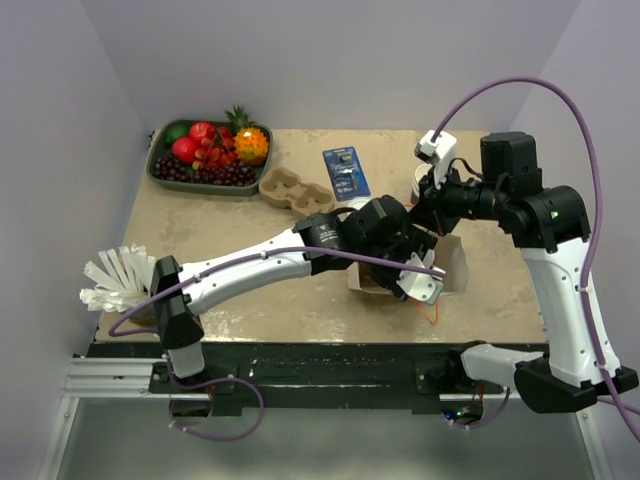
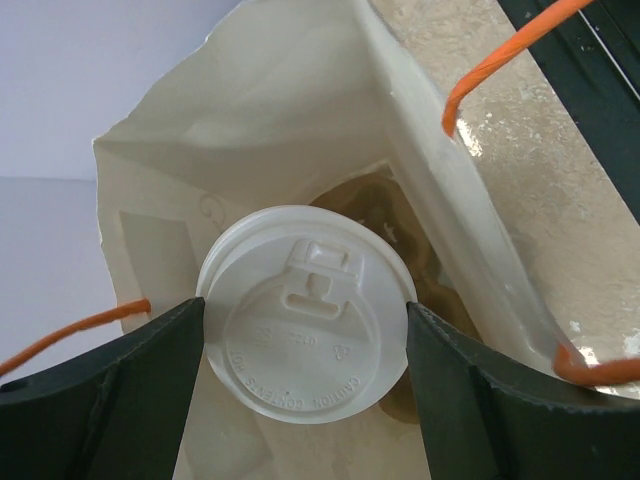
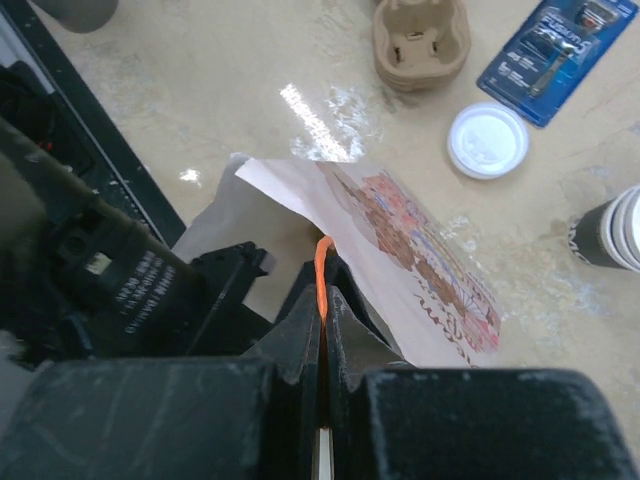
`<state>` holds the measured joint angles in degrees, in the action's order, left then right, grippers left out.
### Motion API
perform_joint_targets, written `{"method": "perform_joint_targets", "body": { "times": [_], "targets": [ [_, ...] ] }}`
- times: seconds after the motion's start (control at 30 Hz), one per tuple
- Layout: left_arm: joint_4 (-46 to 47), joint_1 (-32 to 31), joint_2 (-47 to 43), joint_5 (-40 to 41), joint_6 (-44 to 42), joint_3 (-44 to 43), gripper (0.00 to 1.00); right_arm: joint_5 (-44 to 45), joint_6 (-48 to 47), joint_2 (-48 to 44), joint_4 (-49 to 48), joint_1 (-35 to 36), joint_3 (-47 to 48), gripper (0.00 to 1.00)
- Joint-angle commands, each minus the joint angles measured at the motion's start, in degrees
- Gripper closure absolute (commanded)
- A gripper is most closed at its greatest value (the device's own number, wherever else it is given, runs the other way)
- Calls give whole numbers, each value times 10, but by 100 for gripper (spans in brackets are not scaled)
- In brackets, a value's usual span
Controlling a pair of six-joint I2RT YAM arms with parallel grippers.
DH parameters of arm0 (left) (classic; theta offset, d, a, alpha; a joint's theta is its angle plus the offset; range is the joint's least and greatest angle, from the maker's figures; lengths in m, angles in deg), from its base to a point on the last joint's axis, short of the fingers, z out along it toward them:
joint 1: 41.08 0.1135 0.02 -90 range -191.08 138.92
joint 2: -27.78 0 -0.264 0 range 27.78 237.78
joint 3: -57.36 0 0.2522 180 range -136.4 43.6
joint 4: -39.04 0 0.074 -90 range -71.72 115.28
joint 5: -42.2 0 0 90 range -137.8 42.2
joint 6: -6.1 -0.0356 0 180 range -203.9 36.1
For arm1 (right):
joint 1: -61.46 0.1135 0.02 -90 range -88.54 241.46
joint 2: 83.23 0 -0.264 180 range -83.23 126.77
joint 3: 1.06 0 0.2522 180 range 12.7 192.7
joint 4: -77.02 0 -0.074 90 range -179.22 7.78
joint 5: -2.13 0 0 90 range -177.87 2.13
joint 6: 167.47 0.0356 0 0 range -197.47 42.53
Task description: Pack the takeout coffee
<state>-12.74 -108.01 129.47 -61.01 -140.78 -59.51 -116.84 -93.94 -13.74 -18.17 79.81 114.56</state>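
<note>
The takeout coffee (image 2: 305, 315) shows only its round white lid in the left wrist view; the cup below is hidden. It hangs inside the mouth of a white paper bag (image 2: 250, 130). My left gripper (image 2: 305, 345) grips it, one dark finger touching each side of the lid. From above, the left gripper (image 1: 400, 255) reaches into the bag (image 1: 452, 268) and covers the coffee. My right gripper (image 3: 322, 300) is shut on the bag's orange cord handle (image 3: 321, 265), holding the bag (image 3: 400, 240) open. The other orange handle (image 2: 500, 60) hangs loose.
A brown pulp cup carrier (image 1: 295, 190) and a blue razor pack (image 1: 346, 172) lie behind the bag. A fruit tray (image 1: 205, 150) stands at the back left. A loose white lid (image 3: 487, 139) and stacked cups (image 3: 610, 230) sit near the right arm. White paper strips (image 1: 115, 280) lie at the left edge.
</note>
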Motion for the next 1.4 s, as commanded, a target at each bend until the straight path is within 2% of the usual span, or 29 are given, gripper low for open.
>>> {"method": "perform_joint_targets", "body": {
  "times": [0.0,0.23,0.4,0.57,0.9,0.93,1.07,1.1,1.13,1.2,1.23,1.37],
  "targets": [
    [31,-6,13,20,-24,17,100,-44,29,-20,-5,5,-14,100],
    [58,-8,26,48,-38,39,100,-72,47,-9,-10,8,-28,100],
    [60,-5,40,36,-31,33,100,-43,33,-6,-17,63,-34,100],
    [43,5,72,30,-12,0,100,-33,17,-4,-13,95,-33,100],
    [25,6,133,99,19,-51,100,-29,17,6,-1,116,-25,100],
    [24,7,134,99,21,-55,100,-27,21,8,-6,116,-23,97],
    [15,11,127,92,31,-62,100,13,52,42,-23,111,22,73],
    [15,13,124,88,34,-63,100,12,60,52,-21,107,39,66],
    [14,18,122,86,36,-63,100,5,61,64,-17,94,60,52],
    [11,25,115,76,43,-62,100,-13,57,92,-6,85,119,44],
    [12,31,109,73,43,-58,100,-22,58,100,-1,72,139,36],
    [17,46,97,61,45,-45,100,-101,64,135,23,7,228,28]
  ]
}}
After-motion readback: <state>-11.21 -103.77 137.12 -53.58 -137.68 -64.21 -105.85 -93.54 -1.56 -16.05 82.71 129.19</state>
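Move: The left hand holds the lidded coffee cup inside the bag's mouth; the carrier at the bag's bottom lies about 14 cm below that hand, some 5 cm to its right and 1 cm back. The right hand pinches the bag's orange handle, with the bag's middle roughly 4 cm back, 4 cm left and 19 cm below. From the right hand, the cup stack stands about 20 cm ahead, 4 cm right; the white lid 22 cm ahead, 11 cm left. Still gripping the cup by its lid, the left hand lowers it about 5 cm deeper into the bag towards the carrier, then carries it some 7 cm forward, turning roughly 10 degrees counter-clockwise and rising again by about 3 cm. The right hand, first holding the handle, eases back and left while sinking slightly, then swings forward and up as its fingers open wide and let go of the handle. ##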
